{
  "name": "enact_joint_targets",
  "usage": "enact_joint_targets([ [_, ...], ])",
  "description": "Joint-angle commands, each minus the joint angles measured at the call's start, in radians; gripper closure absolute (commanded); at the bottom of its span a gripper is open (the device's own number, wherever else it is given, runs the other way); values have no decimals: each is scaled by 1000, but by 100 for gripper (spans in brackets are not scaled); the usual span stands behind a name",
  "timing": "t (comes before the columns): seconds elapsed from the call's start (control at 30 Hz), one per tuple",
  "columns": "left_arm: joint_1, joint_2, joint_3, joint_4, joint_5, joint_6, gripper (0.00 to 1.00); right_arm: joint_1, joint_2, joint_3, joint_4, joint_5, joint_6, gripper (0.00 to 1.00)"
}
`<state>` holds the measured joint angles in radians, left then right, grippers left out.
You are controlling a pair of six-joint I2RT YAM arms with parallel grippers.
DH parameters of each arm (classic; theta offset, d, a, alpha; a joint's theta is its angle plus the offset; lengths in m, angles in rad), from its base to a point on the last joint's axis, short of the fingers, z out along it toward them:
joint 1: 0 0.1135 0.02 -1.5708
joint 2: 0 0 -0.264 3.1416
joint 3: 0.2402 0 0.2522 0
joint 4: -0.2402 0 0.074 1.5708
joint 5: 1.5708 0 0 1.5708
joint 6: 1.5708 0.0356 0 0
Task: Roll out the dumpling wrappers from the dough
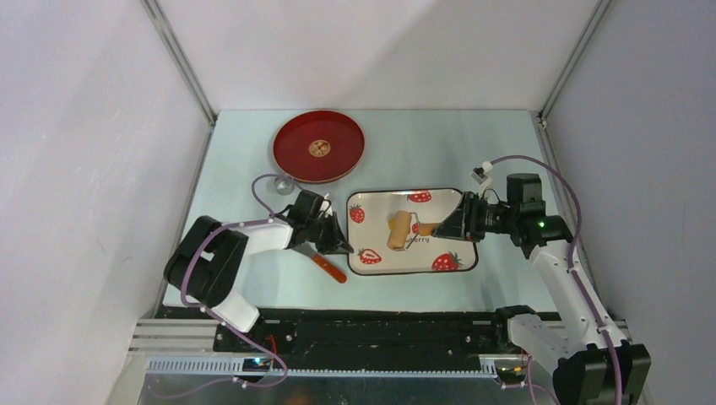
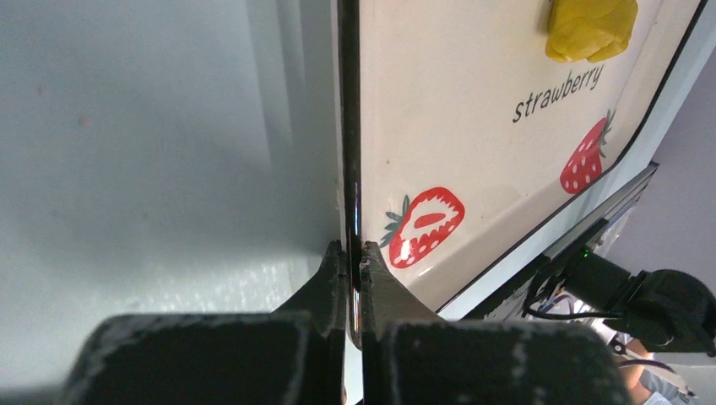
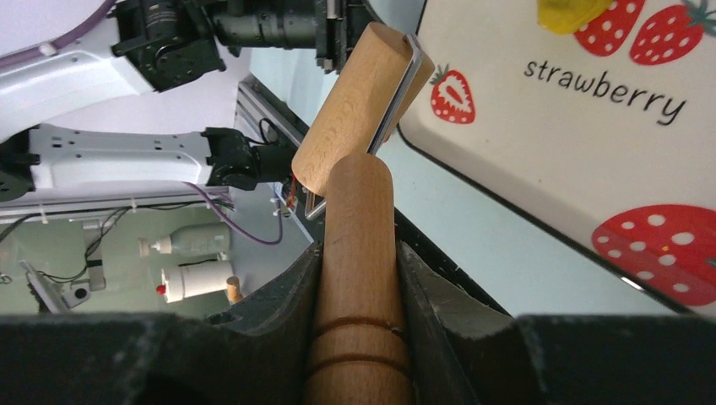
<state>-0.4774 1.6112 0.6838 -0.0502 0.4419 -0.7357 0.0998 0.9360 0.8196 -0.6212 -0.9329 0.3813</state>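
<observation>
The yellow dough (image 2: 591, 29) lies as a lump on the white strawberry tray (image 2: 439, 101). The right wrist view shows only an edge of the dough (image 3: 570, 13). My left gripper (image 2: 355, 253) is shut on the tray's left rim, one finger inside and one outside. At the tray's right side my right gripper (image 3: 359, 253) is shut on the handle of the wooden roller (image 3: 359, 101). In the top view the roller's barrel (image 1: 398, 230) rests over the middle of the tray (image 1: 405, 272), between my left gripper (image 1: 342, 245) and right gripper (image 1: 452, 226). The dumpling wrappers are out of view.
A round red plate (image 1: 318, 146) stands behind the tray. A small shiny round thing lies just in front of its left part. A red-handled tool (image 1: 329, 268) lies on the table beside the tray's near left corner. White walls close in the table on three sides.
</observation>
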Motion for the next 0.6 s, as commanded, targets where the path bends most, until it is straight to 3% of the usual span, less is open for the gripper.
enact_joint_targets([
  [0.0, -27, -78, -61, -56, -10, 47, 93, 61, 31, 84, -40, 64, -98, 100],
  [0.13, -26, -161, -64, -63, -35, 33, 57, 99, 50, 105, -66, 110, -127, 100],
  [0.2, -24, -194, -47, -71, -41, 25, 42, 111, 54, 107, -67, 120, -131, 100],
  [0.27, -23, -230, -25, -79, -50, 19, 33, 120, 55, 106, -73, 128, -136, 100],
  [0.57, -58, -408, 99, -164, -70, 115, 31, 168, 109, 105, -93, 176, -116, 100],
])
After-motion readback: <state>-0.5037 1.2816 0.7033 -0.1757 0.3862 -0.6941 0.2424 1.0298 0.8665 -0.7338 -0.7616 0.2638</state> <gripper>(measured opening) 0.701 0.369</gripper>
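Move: Between the left hand's closed fingers is the tray's left rim; the tray's middle lies about 18 cm to the right and 5 cm ahead, the dough roughly 13 cm right and 9 cm ahead, both near its height. The scraper lies some 9 cm left of that hand and 4 cm back. From the right hand, holding the roller high, the dough is about 14 cm ahead, 14 cm left and 20 cm below, and the tray's middle 11 cm ahead, 8 cm left, 21 cm below. Drawing the pinched rim about 2 cm further back, the left hand then opens wide, lets go of the tray and rises some 8 to 9 cm over its left edge, easing forward again and tipping its fingers up a little. Meanwhile the right hand keeps its grip on the roller's handle and sinks about 3 cm, tilting the roller head down by some 10 degrees towards the tray and dough. ##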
